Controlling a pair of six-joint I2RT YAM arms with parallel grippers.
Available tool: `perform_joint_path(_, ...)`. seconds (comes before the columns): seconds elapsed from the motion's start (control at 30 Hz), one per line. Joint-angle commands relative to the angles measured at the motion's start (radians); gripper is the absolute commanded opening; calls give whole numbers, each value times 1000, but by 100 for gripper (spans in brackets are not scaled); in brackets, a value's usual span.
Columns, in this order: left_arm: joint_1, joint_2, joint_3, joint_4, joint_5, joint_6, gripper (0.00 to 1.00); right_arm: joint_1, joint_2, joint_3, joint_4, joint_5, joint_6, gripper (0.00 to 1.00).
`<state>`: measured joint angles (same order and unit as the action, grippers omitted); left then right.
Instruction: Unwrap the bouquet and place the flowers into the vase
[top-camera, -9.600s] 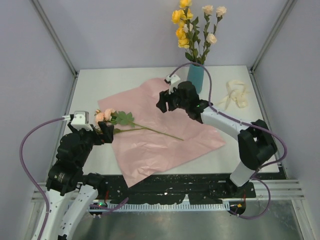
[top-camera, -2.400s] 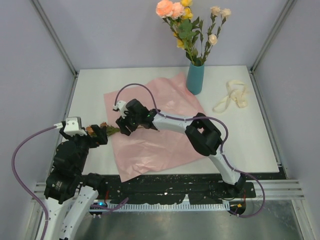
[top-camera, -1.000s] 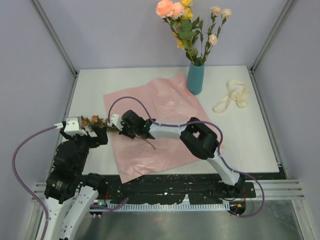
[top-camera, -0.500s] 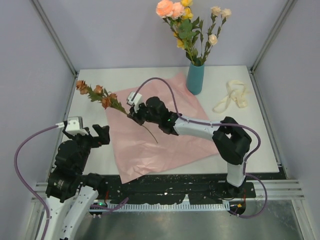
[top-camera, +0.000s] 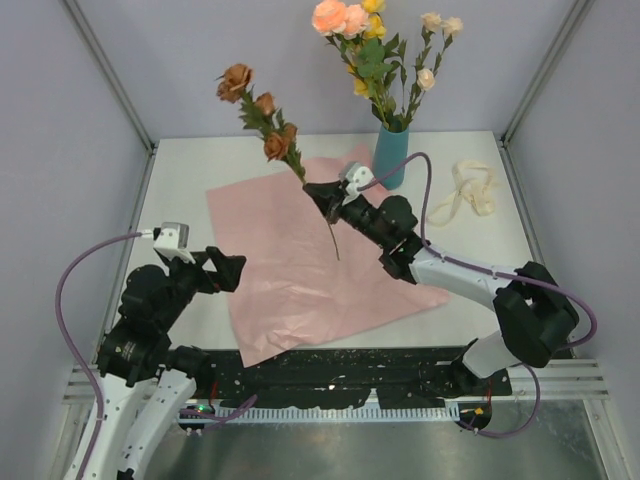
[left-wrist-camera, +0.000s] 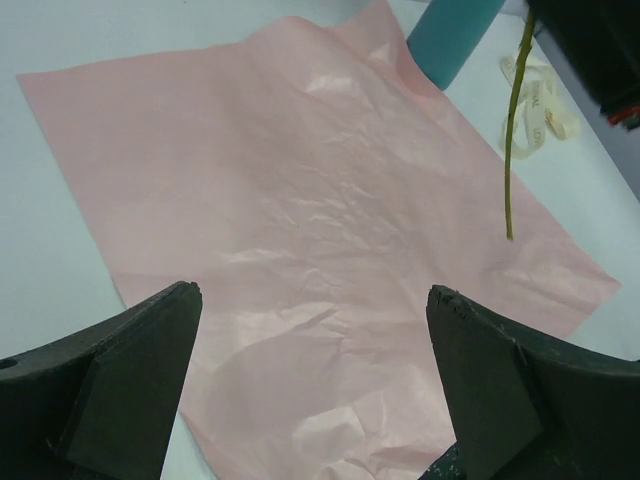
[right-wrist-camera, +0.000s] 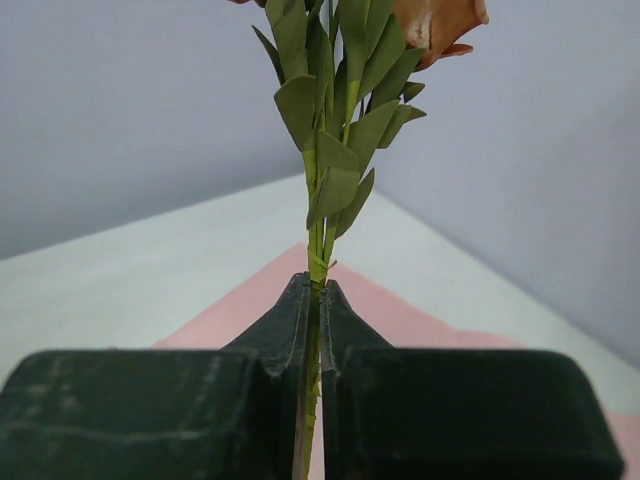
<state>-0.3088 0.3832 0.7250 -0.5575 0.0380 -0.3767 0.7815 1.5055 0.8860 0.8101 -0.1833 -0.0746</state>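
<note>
My right gripper (top-camera: 318, 192) is shut on the green stem of a rusty orange flower (top-camera: 262, 110), held upright in the air above the pink paper sheet (top-camera: 300, 270), left of the teal vase (top-camera: 390, 157). In the right wrist view the stem (right-wrist-camera: 316, 262) is pinched between the fingers (right-wrist-camera: 292, 318); its lower end (left-wrist-camera: 512, 150) hangs free. Yellow, peach-pink and cream flowers (top-camera: 372, 50) stand in the vase. My left gripper (left-wrist-camera: 312, 300) is open and empty, high over the paper's left edge. The vase base (left-wrist-camera: 455, 35) shows in the left wrist view.
A cream ribbon (top-camera: 463, 192) lies loose on the white table (top-camera: 180, 185) right of the vase. Grey walls and metal frame posts enclose the table at the back and both sides. The paper covers the table's middle.
My right gripper has lifted the orange flower from the table's left side up and to the right, toward the vase, turning it upright. The left gripper, open, has moved slightly to the right.
</note>
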Motion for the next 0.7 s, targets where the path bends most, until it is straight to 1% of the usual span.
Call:
perform_joint_path(0.0,-3,37,34,36,103,50,99,-114,-70,2,244,-44,-25,5)
perform_joint_path(0.07,-3,60,51,30,111,80,99,-168,-74,4,291,-45,-21,5)
perform_joint_path(0.13,-3,78,57,19,112,99,99,-191,-67,-25,400,-44,-48,6)
perform_joint_path(0.17,-3,86,59,16,108,104,100,-198,-64,-50,487,-36,-82,5)
perform_joint_path(0.23,-3,94,50,10,88,104,100,-247,-42,-55,572,-22,-91,5)
perform_joint_path(0.37,-3,86,36,1,57,96,100,-338,5,16,644,16,-63,5)
perform_joint_path(0.4,-1,83,33,1,54,99,100,-350,28,43,687,22,-68,5)
perform_joint_path(0.5,-3,77,34,-15,43,120,100,-421,81,103,735,45,-51,5)
perform_joint_path(0.57,-3,72,33,-13,39,121,100,-448,116,142,764,59,-36,5)
perform_joint_path(0.6,-3,72,33,-10,42,121,100,-453,146,163,806,64,-50,5)
perform_joint_path(0.67,-3,74,34,-7,39,119,100,-468,180,206,810,73,-70,5)
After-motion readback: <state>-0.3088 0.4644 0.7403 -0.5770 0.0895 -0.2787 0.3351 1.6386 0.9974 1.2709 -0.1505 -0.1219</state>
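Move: The right hand, holding the brown roses by the stem, is bound for the vase, about 24 cm ahead and 21 cm to its right, with the vase's middle some 17 cm lower. The pink paper lies roughly beneath this hand, its middle about 7 cm to the right, 1 cm ahead and 28 cm down; the cream ribbon is some 20 cm ahead and 42 cm right, also 28 cm down. From the idle left hand the vase is about 36 cm ahead, 37 cm right and 15 cm below. Still pinching the stem in its shut fingers, the right hand carries the brown roses off the paper's airspace towards the vase: quickly right by about 18 cm and forward some 13 cm, while rising 10 cm, with most of the rise early on. The wrist turns clockwise by nearly 30 degrees and tips the fingers upward, swinging the blooms from the left round towards the back wall. ##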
